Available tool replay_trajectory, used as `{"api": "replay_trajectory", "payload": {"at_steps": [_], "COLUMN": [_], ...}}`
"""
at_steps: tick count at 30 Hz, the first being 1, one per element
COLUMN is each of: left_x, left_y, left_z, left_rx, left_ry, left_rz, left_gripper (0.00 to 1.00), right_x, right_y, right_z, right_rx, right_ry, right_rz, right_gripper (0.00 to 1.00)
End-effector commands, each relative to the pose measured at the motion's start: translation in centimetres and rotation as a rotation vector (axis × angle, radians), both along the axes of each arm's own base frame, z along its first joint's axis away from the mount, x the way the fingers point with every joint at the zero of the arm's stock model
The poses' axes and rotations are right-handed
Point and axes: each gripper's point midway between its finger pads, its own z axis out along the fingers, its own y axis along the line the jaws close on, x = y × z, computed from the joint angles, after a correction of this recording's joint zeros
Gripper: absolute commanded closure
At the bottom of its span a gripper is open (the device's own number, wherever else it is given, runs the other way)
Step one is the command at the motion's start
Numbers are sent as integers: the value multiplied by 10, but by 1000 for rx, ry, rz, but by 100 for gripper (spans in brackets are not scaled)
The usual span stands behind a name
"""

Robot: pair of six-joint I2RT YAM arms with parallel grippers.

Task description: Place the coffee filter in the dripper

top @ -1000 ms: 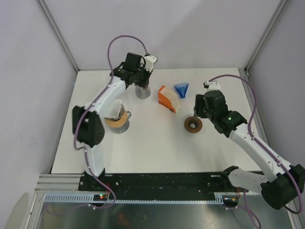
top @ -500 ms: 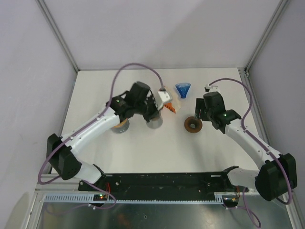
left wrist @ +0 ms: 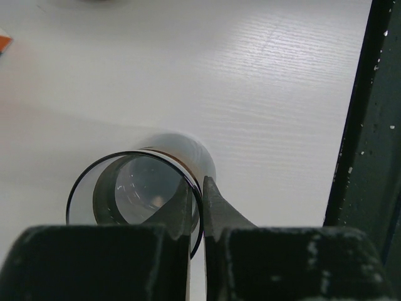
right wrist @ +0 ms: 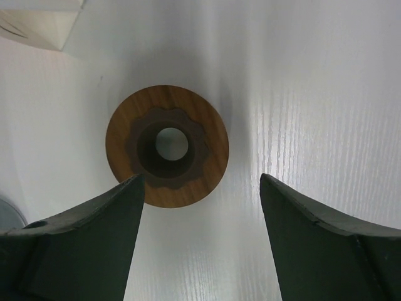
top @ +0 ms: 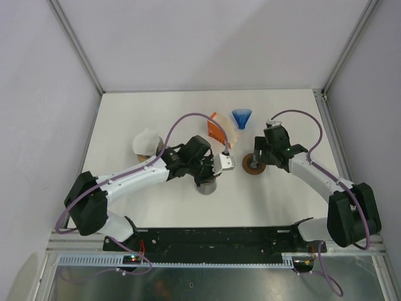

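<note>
The white paper coffee filter (top: 146, 140) sits on a glass jug with a wooden collar at the left of the table. The blue fluted dripper (top: 241, 117) stands at the back, right of centre, with no gripper near it. My left gripper (top: 210, 175) (left wrist: 199, 185) is shut on the rim of a clear glass cup (top: 207, 185) (left wrist: 135, 194), one finger inside and one outside, near the table's front centre. My right gripper (top: 258, 158) (right wrist: 199, 182) hangs open just above a wooden ring (top: 251, 165) (right wrist: 167, 145), its fingers spread on either side of the ring's near edge.
An orange and white box (top: 217, 131) lies between the filter and the dripper; its white corner (right wrist: 37, 22) shows in the right wrist view. The dark front rail (left wrist: 369, 157) runs close beside the held glass.
The left arm has swung from the back of the table to the front centre, carrying the glass. The right gripper has moved down over the wooden ring and spread its fingers wider.
</note>
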Motion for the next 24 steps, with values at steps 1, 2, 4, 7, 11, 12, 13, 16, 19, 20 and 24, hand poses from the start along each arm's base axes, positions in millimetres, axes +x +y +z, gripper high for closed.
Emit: {"api": "replay_trajectory", "payload": {"at_steps": [1,2,4,7,11,12,13,16,19,20,24], "left_x": [0,-3,-7,-12,-15,-14,-13,-8,4,8,15], "left_y": [-24,-25,-26,-27,-29,-29,-30,-32,-33,-33,-30], "left_z": [18,14,10,6,8,10,13,24,41,47,79], "left_rx": [-119,-116,-118,-127,-140,-143,-148,-164,-174,-172,-174], "left_ry": [-79,-72,-59,-43,-26,-28,-30,-45,-56,-58,-62], "left_rz": [-81,-93,-111,-134,-138,-134,-130,-104,-35,-3,60], "left_gripper": [100,100,100,100,84,77,70,55,44,40,29], "right_x": [9,10,12,14,15,14,14,13,12,11,12], "right_y": [1,1,1,3,5,5,5,5,6,6,7], "right_z": [-9,-12,-18,-28,-43,-47,-50,-63,-72,-73,-74], "right_rx": [43,46,52,58,61,58,53,44,48,52,58], "right_ry": [-1,3,14,34,68,79,87,119,145,150,151], "right_rz": [-17,-19,-19,-15,-8,-8,-9,-7,0,2,4], "right_gripper": [23,23,24,27,31,31,32,34,38,41,60]}}
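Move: The left gripper still pinches the rim of the glass; its place on the table is about 2 cm to that hand's right, 2 cm ahead and 12 cm below. From the same hand the wooden ring lies some 13 cm ahead and 17 cm right. From the open right gripper the ring is about 8 cm below, 3 cm left and 1 cm ahead; the orange-and-white box stands 13 cm ahead and 15 cm left of that gripper. Shift the left gripper about 2 cm right and slightly back with the glass, then open the fingers wide to let go of its rim and begin to lift away. Meanwhile lower the right gripper some 7 cm, tipping it about 10 degrees more downward, and start closing so that one finger comes down into the ring's hole and the other by its right outer edge. ##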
